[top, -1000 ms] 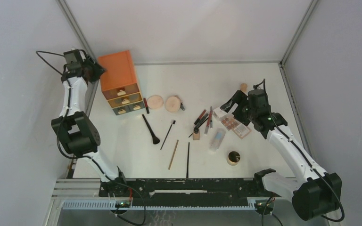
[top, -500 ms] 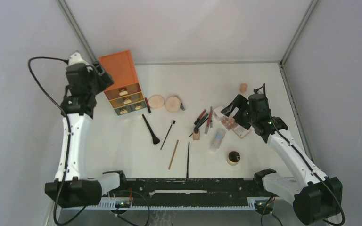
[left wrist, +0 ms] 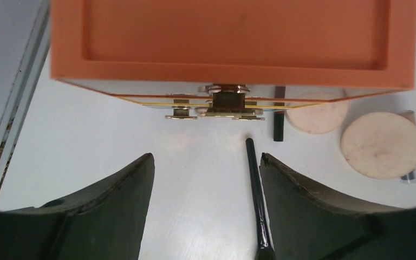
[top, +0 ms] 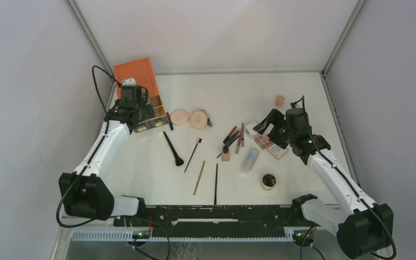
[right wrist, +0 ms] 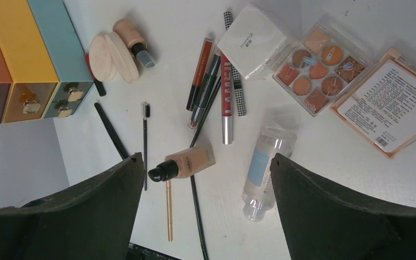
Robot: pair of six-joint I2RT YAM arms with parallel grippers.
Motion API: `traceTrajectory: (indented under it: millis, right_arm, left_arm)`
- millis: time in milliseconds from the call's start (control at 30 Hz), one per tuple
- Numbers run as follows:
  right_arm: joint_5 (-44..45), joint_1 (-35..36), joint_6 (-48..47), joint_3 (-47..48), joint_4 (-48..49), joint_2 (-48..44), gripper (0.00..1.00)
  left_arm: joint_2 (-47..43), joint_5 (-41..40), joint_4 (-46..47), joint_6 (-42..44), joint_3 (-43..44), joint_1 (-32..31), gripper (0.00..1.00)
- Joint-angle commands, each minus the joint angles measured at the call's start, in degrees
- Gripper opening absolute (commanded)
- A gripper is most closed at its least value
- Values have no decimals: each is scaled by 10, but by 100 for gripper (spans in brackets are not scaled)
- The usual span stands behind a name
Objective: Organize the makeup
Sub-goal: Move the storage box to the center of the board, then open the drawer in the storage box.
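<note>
The makeup lies scattered over the white table: a black brush [top: 172, 148], a spoolie [top: 193, 154], a wooden pencil [top: 199, 177], a black pencil [top: 216, 183], two round tan compacts [top: 179, 117] and a small jar [top: 268, 181]. My left gripper [top: 140, 115] hovers open just in front of the orange drawer box [left wrist: 233, 38], with the brush handle [left wrist: 257, 200] beside its right finger. My right gripper [right wrist: 205, 158] hangs open and empty above a foundation bottle [right wrist: 192, 161] and a clear bottle [right wrist: 265, 168], near the reddish palette [right wrist: 319, 62] and red pencils [right wrist: 226, 86].
The three-drawer box [top: 136, 81] stands at the back left by the wall, drawers shut, handles [left wrist: 222, 105] facing forward. A printed carton [right wrist: 392, 105] lies beside the palette. A small tan piece [top: 279, 101] sits at the back right. The black base rail [top: 211, 214] runs along the near edge.
My left arm swung from the wall side of the drawer box round to its front and lowered, its jaws opening wider. The right arm shifted only slightly.
</note>
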Motion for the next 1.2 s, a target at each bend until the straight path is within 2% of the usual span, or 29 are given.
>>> traceTrajectory:
  millis: [0,133,300,600,833,967,1033,1167]
  right_arm:
    - [5,-5,-11,-5,13,-22,93]
    - [14,-6,-10,-6,8,-30,93]
    - [15,-6,-15,-6,4,-37,93]
    - [-1,-8,-10,-6,16,-23,93]
    - [-5,-8,-7,-6,17,-23,93]
    - [0,-6,-6,-6,8,-25,93]
    - [1,-4,-4,-9,9,-27,93]
    - [-2,-1,-1,-16,18,-26,93]
  left_arm:
    - [42,-6,34,-5,28,1,75]
    - [85,-20,30,-9,63,7,75]
    - [89,-24,45,1,82,21,74]
    - [83,46,67,5,96,39,65]
    - [85,78,82,29,103,39,52]
    - [47,143,120,50,64,38,44]
    - [33,148,116,52,50,37,37]
    - [5,151,89,51,19,30,32]
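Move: The left hand hangs open before the storage box: the knob of its orange top drawer is about 5 cm straight ahead and 1 cm lower, the box's middle some 15 cm ahead, 2 cm left and 6 cm below. A red pen lies 9 cm ahead and 9 cm right, the nearer puff 11 cm ahead and 14 cm right, both about 14 cm below. From the right hand the knob is roughly 44 cm left, 12 cm ahead and 2 cm higher. The left hand reaches forward about 4.5 cm to the top drawer's knob, first dipping some 4 cm and then rising again by most of that as it comes in. Its fingers close from about three-quarters open to half and pinch the knob from both sides, and then the hand eases back a little under 1 cm with the knob held, turning slightly clockwise. ##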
